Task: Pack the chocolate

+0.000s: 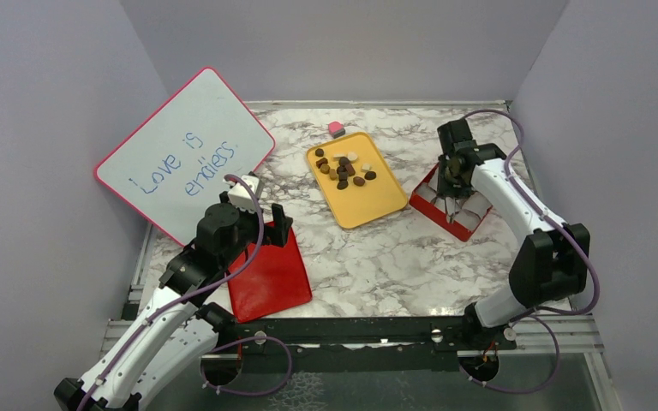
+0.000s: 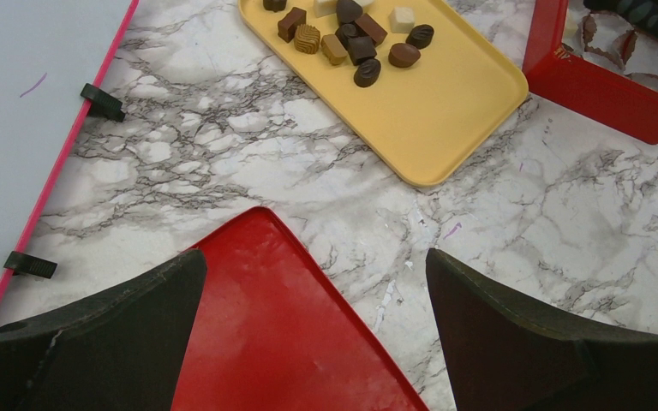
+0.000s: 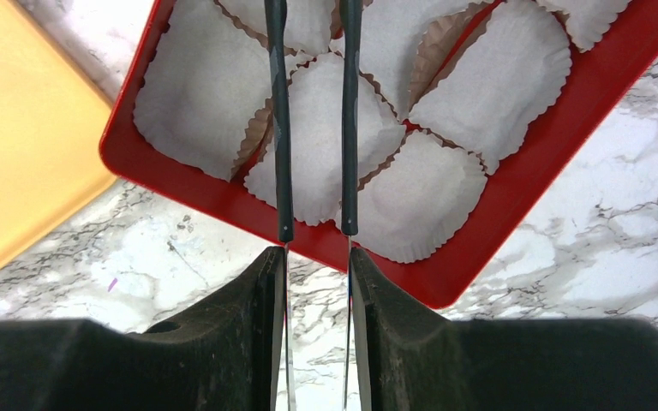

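Note:
The chocolate (image 1: 343, 168) (image 2: 351, 38), several dark, light brown and cream pieces, lies heaped at the far end of a yellow tray (image 1: 368, 205) (image 2: 445, 111). My right gripper (image 1: 452, 193) (image 3: 315, 253) hangs over a red box (image 1: 428, 201) (image 3: 480, 223) lined with white paper cups (image 3: 317, 128). It is shut on thin metal tongs (image 3: 283, 171), whose two dark-sleeved arms stand slightly apart over the cups with nothing between them. My left gripper (image 1: 266, 227) (image 2: 315, 257) is wide open and empty above a red lid (image 1: 270, 278) (image 2: 274, 342).
A pink-framed whiteboard (image 1: 184, 158) (image 2: 26, 128) with handwriting leans at the left. A small pink cube (image 1: 336, 129) sits behind the yellow tray. Grey walls close in three sides of the marble table (image 1: 377, 257).

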You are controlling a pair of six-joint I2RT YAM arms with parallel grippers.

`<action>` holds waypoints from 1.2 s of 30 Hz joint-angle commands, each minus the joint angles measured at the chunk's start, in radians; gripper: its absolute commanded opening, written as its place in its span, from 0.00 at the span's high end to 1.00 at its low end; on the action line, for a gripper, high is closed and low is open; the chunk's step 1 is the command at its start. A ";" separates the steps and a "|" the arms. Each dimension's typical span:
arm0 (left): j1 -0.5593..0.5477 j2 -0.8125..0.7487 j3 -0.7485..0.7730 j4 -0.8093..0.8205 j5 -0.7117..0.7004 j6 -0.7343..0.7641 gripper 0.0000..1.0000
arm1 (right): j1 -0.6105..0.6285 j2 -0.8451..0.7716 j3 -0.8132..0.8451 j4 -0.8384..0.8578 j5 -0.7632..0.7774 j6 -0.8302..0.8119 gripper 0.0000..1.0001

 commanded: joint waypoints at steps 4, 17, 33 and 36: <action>-0.002 0.011 -0.006 0.010 0.000 0.004 0.01 | -0.005 -0.116 0.066 -0.041 -0.078 -0.021 0.65; -0.001 -0.005 -0.009 0.009 -0.015 0.004 0.01 | 0.023 -0.202 0.071 0.033 -0.240 -0.081 0.65; -0.001 -0.007 -0.006 0.005 -0.014 0.004 0.01 | 0.267 -0.069 0.010 0.154 -0.309 -0.140 0.63; -0.001 -0.012 -0.006 0.004 -0.012 0.005 0.01 | 0.310 -0.017 0.022 0.166 -0.276 -0.155 0.62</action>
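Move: My right hand, holding the tongs, is over the near-left part of the red box, whose middle is some 6 cm ahead, 5 cm to the right and 10 cm lower. The dark oval chocolate at the right end of the tray's cluster lies about 20 cm left, 10 cm ahead and 11 cm down; at that same height, the white cube is 22 cm left and 12 cm ahead. From my left hand, the dark chocolate is roughly 20 cm ahead, 22 cm right and 20 cm below. I bring the tongs up and clear of the red box with my right hand, rising some 7 cm, then swing left over its edge towards the chocolates on the yellow tray, about 14 cm in all, speeding up and sinking 4 cm on the way. My wrist turns roughly 30 degrees counter-clockwise as I go, my fingers keeping their hold with the tongs slightly apart. ##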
